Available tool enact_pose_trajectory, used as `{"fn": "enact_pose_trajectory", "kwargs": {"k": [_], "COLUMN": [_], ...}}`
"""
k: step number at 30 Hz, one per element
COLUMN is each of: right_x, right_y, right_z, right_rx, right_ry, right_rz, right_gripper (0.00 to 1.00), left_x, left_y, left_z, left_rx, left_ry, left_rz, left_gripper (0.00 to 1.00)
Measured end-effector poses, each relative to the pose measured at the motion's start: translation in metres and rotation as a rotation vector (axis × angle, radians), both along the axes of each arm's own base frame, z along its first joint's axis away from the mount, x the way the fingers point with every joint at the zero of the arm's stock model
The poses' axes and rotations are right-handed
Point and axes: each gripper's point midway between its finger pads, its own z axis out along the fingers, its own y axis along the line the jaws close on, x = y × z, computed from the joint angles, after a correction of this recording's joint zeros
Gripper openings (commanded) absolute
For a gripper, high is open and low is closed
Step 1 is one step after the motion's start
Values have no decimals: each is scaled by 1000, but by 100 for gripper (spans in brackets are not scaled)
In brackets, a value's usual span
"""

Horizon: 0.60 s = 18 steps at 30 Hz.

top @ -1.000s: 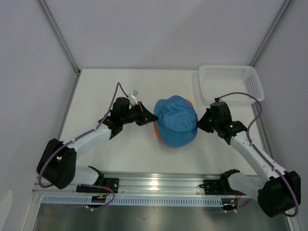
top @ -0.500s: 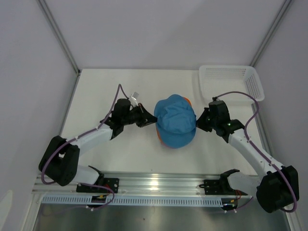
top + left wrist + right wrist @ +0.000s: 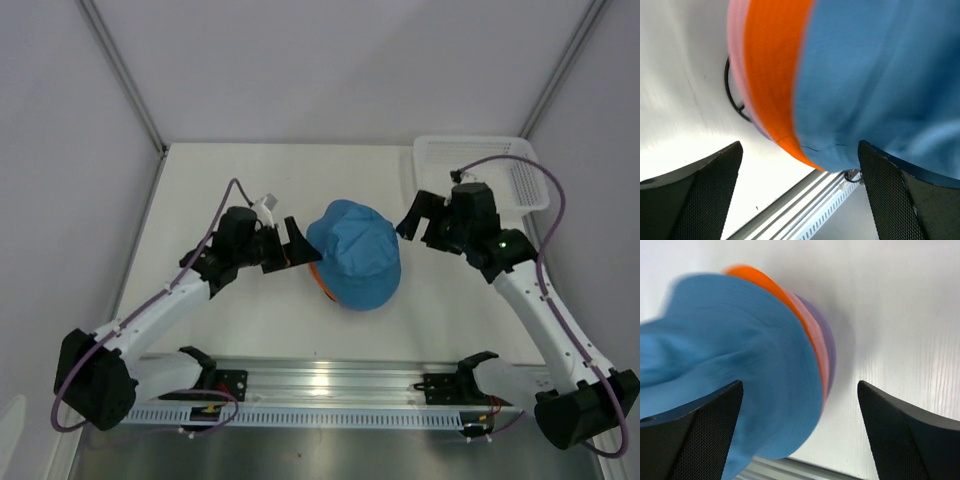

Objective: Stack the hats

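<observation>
The hats sit in one pile at the table's middle, the blue hat [image 3: 355,252] on top with an orange brim edge [image 3: 318,276] showing beneath. The left wrist view shows blue [image 3: 880,75], orange [image 3: 770,75] and pink [image 3: 735,45] layers with a thin black loop sticking out from under them. The right wrist view shows blue [image 3: 730,350], orange [image 3: 780,290], pink [image 3: 816,345] and lavender [image 3: 829,345] brims. My left gripper [image 3: 293,245] [image 3: 800,200] is open just left of the pile, holding nothing. My right gripper [image 3: 415,222] [image 3: 800,440] is open to the pile's right, also holding nothing.
A white mesh basket [image 3: 470,150] stands at the back right corner, partly behind my right arm. A metal rail [image 3: 320,385] runs along the near table edge. Walls close in the table at left, right and back.
Both grippers were shut on the blue hat's brim and have opened and drawn back from it. The blue hat now rests on the pile. The right gripper moved up and back toward the basket.
</observation>
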Motion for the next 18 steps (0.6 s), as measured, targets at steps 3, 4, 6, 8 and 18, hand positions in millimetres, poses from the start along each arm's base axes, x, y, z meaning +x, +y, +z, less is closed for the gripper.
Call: {"fn": "enact_pose_trajectory", "kwargs": {"k": [3, 4, 6, 8, 18], "right_x": [6, 6, 7, 11, 31], "right_y": [-1, -3, -9, -18, -44], "right_z": [51, 66, 89, 109, 157], "right_rx": [19, 22, 17, 0, -78], "right_ry": [-129, -170, -234, -289, -456], "right_rz": [11, 12, 1, -19, -85], "right_gripper": [100, 100, 99, 100, 100], "left_x": [-1, -2, -5, -8, -44], "left_y": [9, 13, 20, 30, 85], "left_z": [40, 57, 90, 126, 205], "left_rx": [14, 13, 14, 15, 89], "left_ry": [-118, -169, -265, -378, -774], "left_rz": [-6, -4, 1, 14, 89], "left_gripper": [99, 100, 100, 99, 100]}}
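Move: The stack of hats, blue one on top, stands between the hands: about 10 cm to the left hand's right, hardly 1 cm back and some 4 cm below. From the right hand the hats lie roughly 12 cm to the left, 4 cm back and 9 cm below, and the empty white basket about 19 cm ahead, 16 cm to the right and 17 cm lower. The wire stand is under the hats, its middle about 8 cm below theirs. Both hands, already wide open and holding nothing, pull up and away from the finished stack at once: the left rises fast by about 20 cm while swinging out to its left and a little back, its wrist tipping up until the downward-slanting fingers are nearly level. The right climbs about 16 cm and drifts away from the blue hat to its right, its fingers also tipping up but less, and both grippers stay open throughout. ##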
